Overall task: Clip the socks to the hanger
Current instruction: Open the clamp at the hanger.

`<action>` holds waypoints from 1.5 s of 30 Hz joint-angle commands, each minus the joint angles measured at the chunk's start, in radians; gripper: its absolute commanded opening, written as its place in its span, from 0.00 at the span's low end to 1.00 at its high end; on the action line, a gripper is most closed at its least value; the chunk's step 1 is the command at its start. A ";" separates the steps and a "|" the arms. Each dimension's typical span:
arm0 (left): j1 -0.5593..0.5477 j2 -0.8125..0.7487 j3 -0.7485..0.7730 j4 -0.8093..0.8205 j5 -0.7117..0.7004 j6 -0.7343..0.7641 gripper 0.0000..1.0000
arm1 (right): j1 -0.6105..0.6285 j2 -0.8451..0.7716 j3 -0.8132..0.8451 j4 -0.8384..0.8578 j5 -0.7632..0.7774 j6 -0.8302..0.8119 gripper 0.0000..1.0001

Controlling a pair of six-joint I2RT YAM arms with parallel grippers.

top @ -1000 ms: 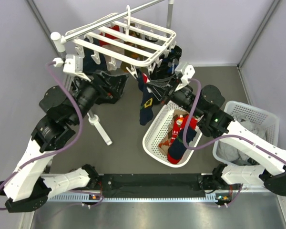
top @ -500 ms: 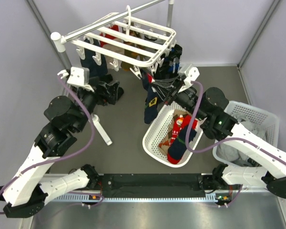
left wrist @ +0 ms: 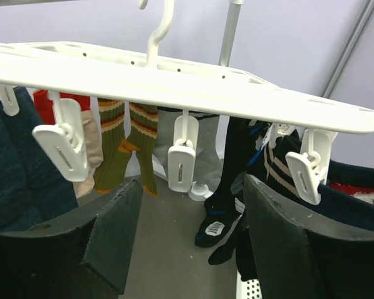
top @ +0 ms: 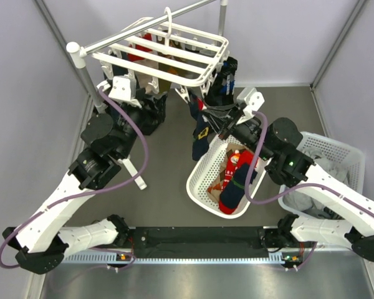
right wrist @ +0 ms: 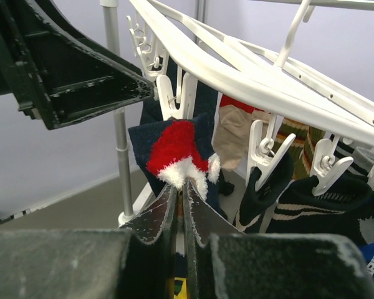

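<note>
The white hanger [top: 202,73] hangs from a rail at the back, with several socks clipped under it. My right gripper [top: 217,117] is shut on a navy sock [top: 201,134] with a yellow buckle mark, which dangles below the hanger's front right corner. In the right wrist view the sock's red and white fluffy cuff [right wrist: 174,146] sticks up from my shut gripper [right wrist: 182,187], just under a white clip [right wrist: 173,94]. My left gripper [left wrist: 190,230] is open and empty below the hanger bar [left wrist: 174,81], with a free clip [left wrist: 181,165] in front of it.
A white basket [top: 196,180] below the right gripper holds red socks [top: 232,180]. A second basket [top: 336,149] with grey laundry stands at the right. The stand's pole [top: 87,81] and base leg [top: 132,168] are beside the left arm.
My left arm has turned and lowered slightly under the hanger, its jaws narrowing somewhat. My right gripper has moved the navy sock slightly to the right.
</note>
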State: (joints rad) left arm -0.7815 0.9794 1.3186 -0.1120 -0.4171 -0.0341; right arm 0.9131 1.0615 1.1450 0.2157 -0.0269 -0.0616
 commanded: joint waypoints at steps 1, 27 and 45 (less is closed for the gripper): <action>0.001 0.022 0.051 0.104 -0.025 0.005 0.68 | -0.011 -0.040 0.001 0.013 0.008 -0.026 0.04; 0.001 0.030 0.120 -0.043 0.060 -0.041 0.00 | -0.052 -0.089 0.008 -0.077 -0.036 0.006 0.36; 0.001 0.120 0.222 -0.175 0.343 -0.242 0.00 | -0.051 0.132 0.271 -0.138 -0.512 0.276 0.61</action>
State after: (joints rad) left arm -0.7780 1.0779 1.5154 -0.2695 -0.2058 -0.1993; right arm 0.8673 1.1114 1.4071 0.0223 -0.4297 0.1291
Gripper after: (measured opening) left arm 0.188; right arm 0.605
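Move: The left hand, empty, has the free white clamp between its open fingers, about 1 cm ahead and 1 cm above. The corner clamp, already on the Santa sock's cuff, hangs some 6 cm to the right and 1 cm back; another clamp hangs about 6 cm left and 3 cm farther out. From the right hand, which still pinches the cuff, the corner clamp is roughly 2 cm ahead, 3 cm left and 5 cm up, the free clamp 4 cm ahead, 10 cm left and 5 cm up. Nudging forward and then up about 2 cm, the left fingers close on the free clamp and keep hold, then pull it rightward some 4 cm and slightly back, towards the corner clamp, with a clockwise turn. The right hand eases 2 cm right, opens to let go of the sock cuff, then backs off and up about 6 cm each way, swinging counter-clockwise. ##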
